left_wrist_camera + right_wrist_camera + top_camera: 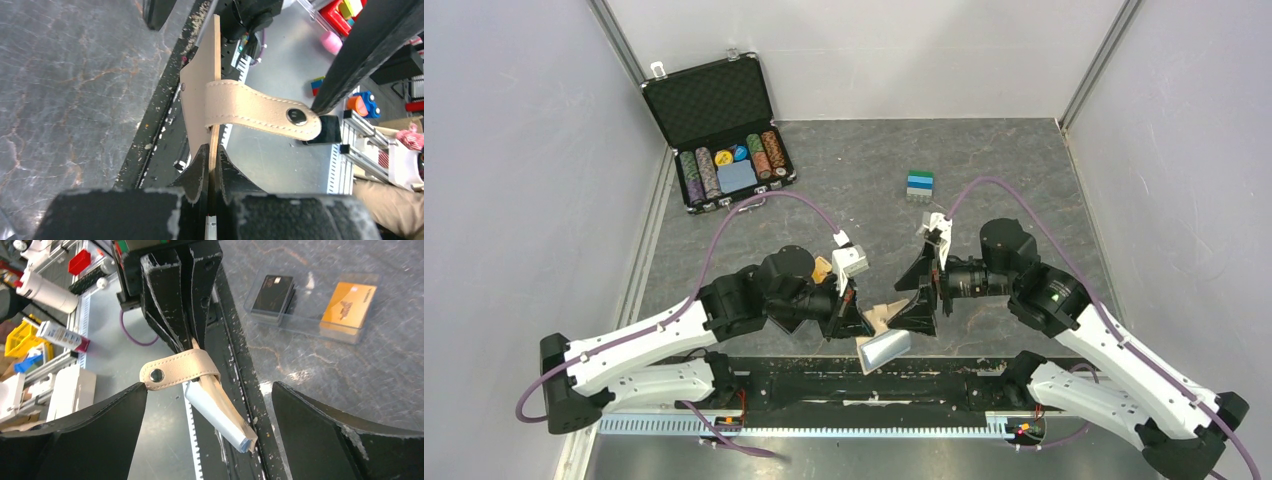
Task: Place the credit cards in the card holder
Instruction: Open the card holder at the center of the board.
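The tan card holder (pixel 197 95) hangs on edge over the table's near rail, and my left gripper (pixel 214 150) is shut on its edge. Its strap with the round snap (pixel 175 371) loops out to the side. The holder's clear window pocket is seen from above as a pale panel (pixel 886 350). My right gripper (pixel 210 387) is open, its jaws wide apart on either side of the holder and touching nothing. From above, the left gripper (pixel 852 318) and right gripper (pixel 921 308) face each other across the holder (pixel 884 318).
A clear box (pixel 305 315) on the table holds dark cards (pixel 272 292) and orange cards (pixel 348 302). An open black chip case (pixel 719 135) stands at the back left. A small blue-green stack (pixel 920 184) sits mid-table. The black base rail (pixel 844 385) runs along the near edge.
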{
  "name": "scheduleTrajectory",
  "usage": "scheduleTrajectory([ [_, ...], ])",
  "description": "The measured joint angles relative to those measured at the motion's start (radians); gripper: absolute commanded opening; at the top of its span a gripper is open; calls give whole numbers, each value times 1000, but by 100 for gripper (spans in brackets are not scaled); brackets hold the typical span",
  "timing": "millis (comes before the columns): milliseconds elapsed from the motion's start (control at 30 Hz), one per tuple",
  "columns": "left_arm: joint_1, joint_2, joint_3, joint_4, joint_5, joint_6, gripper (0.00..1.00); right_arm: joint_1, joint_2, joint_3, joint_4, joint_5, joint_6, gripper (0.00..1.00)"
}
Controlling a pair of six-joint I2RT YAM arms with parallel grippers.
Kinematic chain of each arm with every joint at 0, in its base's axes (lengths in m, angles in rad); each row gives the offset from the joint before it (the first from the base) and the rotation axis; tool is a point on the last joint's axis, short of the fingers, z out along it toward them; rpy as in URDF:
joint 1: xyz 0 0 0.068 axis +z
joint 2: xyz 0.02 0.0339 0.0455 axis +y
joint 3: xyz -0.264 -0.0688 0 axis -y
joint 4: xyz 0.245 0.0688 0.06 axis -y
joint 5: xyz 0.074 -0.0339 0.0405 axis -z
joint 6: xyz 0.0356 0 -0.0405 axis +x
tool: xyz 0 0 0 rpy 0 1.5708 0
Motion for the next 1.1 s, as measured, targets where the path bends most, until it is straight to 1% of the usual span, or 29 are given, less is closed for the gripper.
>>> scheduleTrajectory([
  [33, 0, 5, 0, 0, 15, -1, 2, 0, 3, -10, 2, -18, -3, 97],
  [167, 0, 15, 0, 0, 64, -14, 2, 0, 8, -59, 16, -85, -8, 82],
  [233, 0, 15, 0, 5, 81, -21, 3, 0, 8, -83, 26, -114, -8, 73],
  [333, 0, 15, 0, 11, 90, -24, 5, 0, 7, -117, 53, -156, -3, 46],
  [367, 0, 15, 0, 14, 91, -25, 5, 0, 7, -125, 59, -163, -7, 39],
  [467, 0, 15, 0, 27, 100, -26, 13, 0, 7, -148, 97, -186, 14, 6],
  [500, 0, 15, 0, 31, 104, -26, 15, 0, 7, -154, 112, -190, 19, 0],
  [533, 0, 15, 0, 33, 105, -27, 19, 0, 6, -158, 126, -196, 23, 0],
  [567, 0, 15, 0, 33, 103, -27, 25, 0, 6, -162, 139, -200, 33, 0],
  [633, 1, 15, 1, 35, 85, -32, 28, 0, 3, -171, 159, -186, 47, 0],
  [667, 1, 14, 1, 35, 68, -44, 31, 0, 2, -174, 164, -175, 51, 0],
  [767, 1, 6, 7, 18, -29, -89, 41, -2, -1, -183, 180, -108, 74, 0],
  [867, 2, -13, 19, -19, -158, -156, 52, -17, -2, -203, 206, -39, 110, 0],
  [1000, 2, -54, 19, -72, -300, -259, 57, -66, -8, -240, 234, 37, 179, 0],
  [1100, 2, -101, -20, -72, -359, -326, 60, -101, -15, -260, 253, 74, 225, 0],
])
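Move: The card holder hangs from the left hand's shut fingertips, its middle some 3 cm to their right, 2 cm back and 2 cm below. From the open right hand its middle is about 6 cm back, 2 cm left and 5 cm below. On the table, about 18 cm below the left hand, the orange cards lie roughly 9 cm left and 8 cm ahead of it, the black cards some 18 cm left and level with it. The card holder is taken over by the right hand, which sinks about 4 cm and draws back 3 cm with its fingers spread around the edge, then pinches it beside the strap. The left hand, easing slightly back at first, opens about halfway and comes free forward and left, turning some 25 degrees counter-clockwise. Still gripping, the right hand carries the holder forward and a little down, turning clockwise. ##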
